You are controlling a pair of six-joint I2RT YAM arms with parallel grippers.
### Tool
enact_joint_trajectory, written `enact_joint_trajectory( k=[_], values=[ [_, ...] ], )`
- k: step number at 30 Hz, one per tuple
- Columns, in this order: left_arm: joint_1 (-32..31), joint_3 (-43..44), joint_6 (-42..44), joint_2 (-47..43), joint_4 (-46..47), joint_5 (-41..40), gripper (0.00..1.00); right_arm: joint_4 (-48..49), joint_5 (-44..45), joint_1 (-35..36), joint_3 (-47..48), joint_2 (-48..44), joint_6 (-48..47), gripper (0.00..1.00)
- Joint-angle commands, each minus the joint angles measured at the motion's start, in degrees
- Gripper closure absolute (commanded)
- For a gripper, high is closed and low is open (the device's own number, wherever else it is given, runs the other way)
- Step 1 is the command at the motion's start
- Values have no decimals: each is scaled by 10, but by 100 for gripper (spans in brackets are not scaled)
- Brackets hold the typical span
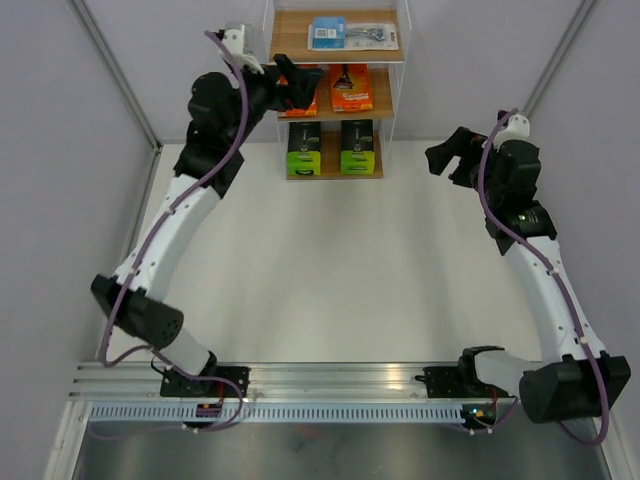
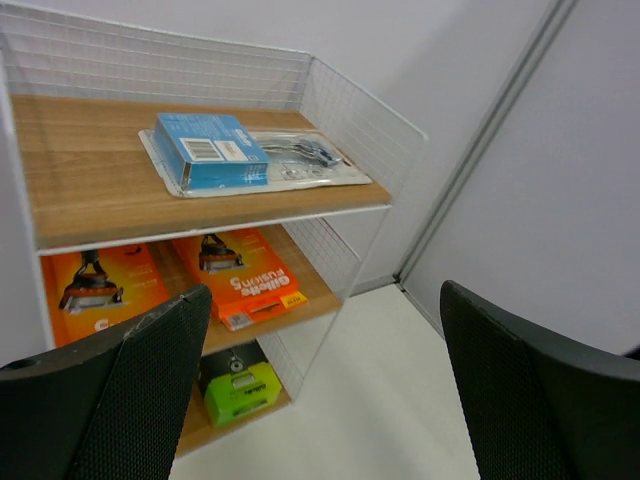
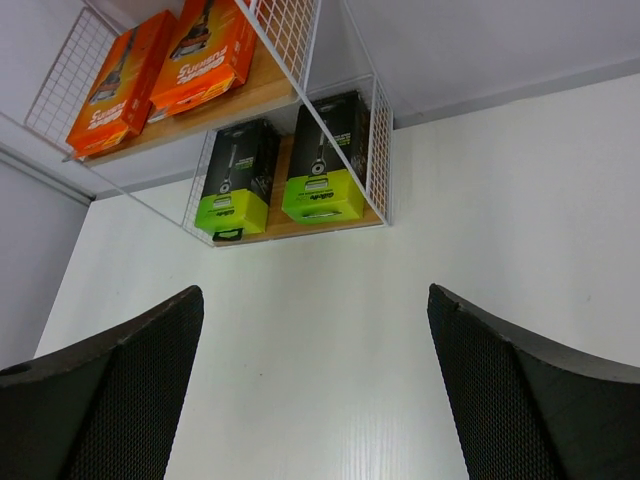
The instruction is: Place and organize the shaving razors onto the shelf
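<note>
The shelf [image 1: 290, 35] stands at the far middle of the table. A light blue razor pack [image 1: 340, 33] lies on its top board, two orange packs [image 1: 352, 88] on the middle board, and two green-and-black packs [image 1: 304, 150] on the bottom board. My left gripper [image 1: 290, 82] hovers open and empty at the shelf's left front and hides part of the left orange pack. In the left wrist view the blue pack [image 2: 215, 150] lies above the orange packs [image 2: 240, 275]. My right gripper [image 1: 450, 160] hangs open and empty to the right of the shelf, with the green packs [image 3: 325, 165] ahead of it.
Grey walls close in the table on the left, right and back. A metal rail [image 1: 330, 385] with both arm bases runs along the near edge. The white tabletop [image 1: 330, 270] stretches between the arms and the shelf.
</note>
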Motion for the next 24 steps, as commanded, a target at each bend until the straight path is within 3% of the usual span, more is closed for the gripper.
enact_joint_trajectory(
  k=[1, 7, 13, 18, 24],
  values=[
    [1, -66, -2, -134, -97, 21, 0, 3, 0, -2, -35, -79, -32, 2],
    [2, -261, 5, -323, -240, -75, 0, 11, -2, -2, -144, -187, -32, 2],
    [2, -471, -44, -530, -264, -161, 0, 55, -25, -2, -246, -300, 7, 2],
    [1, -589, -91, -642, -318, -207, 1, 105, -8, -2, -344, -384, 62, 2],
    [2, -702, -157, -773, -319, -238, 0, 133, -6, -2, -459, -451, 134, 2]
  ],
)
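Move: The blue-and-clear razor pack on the top shelf lies about 20 cm ahead of the left hand, 10 cm to its right and 8 cm below. On the middle shelf, both also about 20 cm ahead of that hand and 24 cm below, are the left orange box, 2 cm to its left, and the right orange box, 11 cm to its right. From the right hand, the pack is roughly 25 cm ahead, 21 cm left and 8 cm above; the right green box is 25 cm ahead, 20 cm left and 23 cm below. The empty left hand, already clear of the pack, draws back quickly some 25 cm away from the shelf, swinging left and, after a slight rise, sinking nearly as far as it goes back, while its fingers tip downward and turn counter-clockwise. The right hand withdraws too, back about 13 cm and then increasingly down over the bare table, tipping up slightly; both grippers stay wide open and touch nothing. ##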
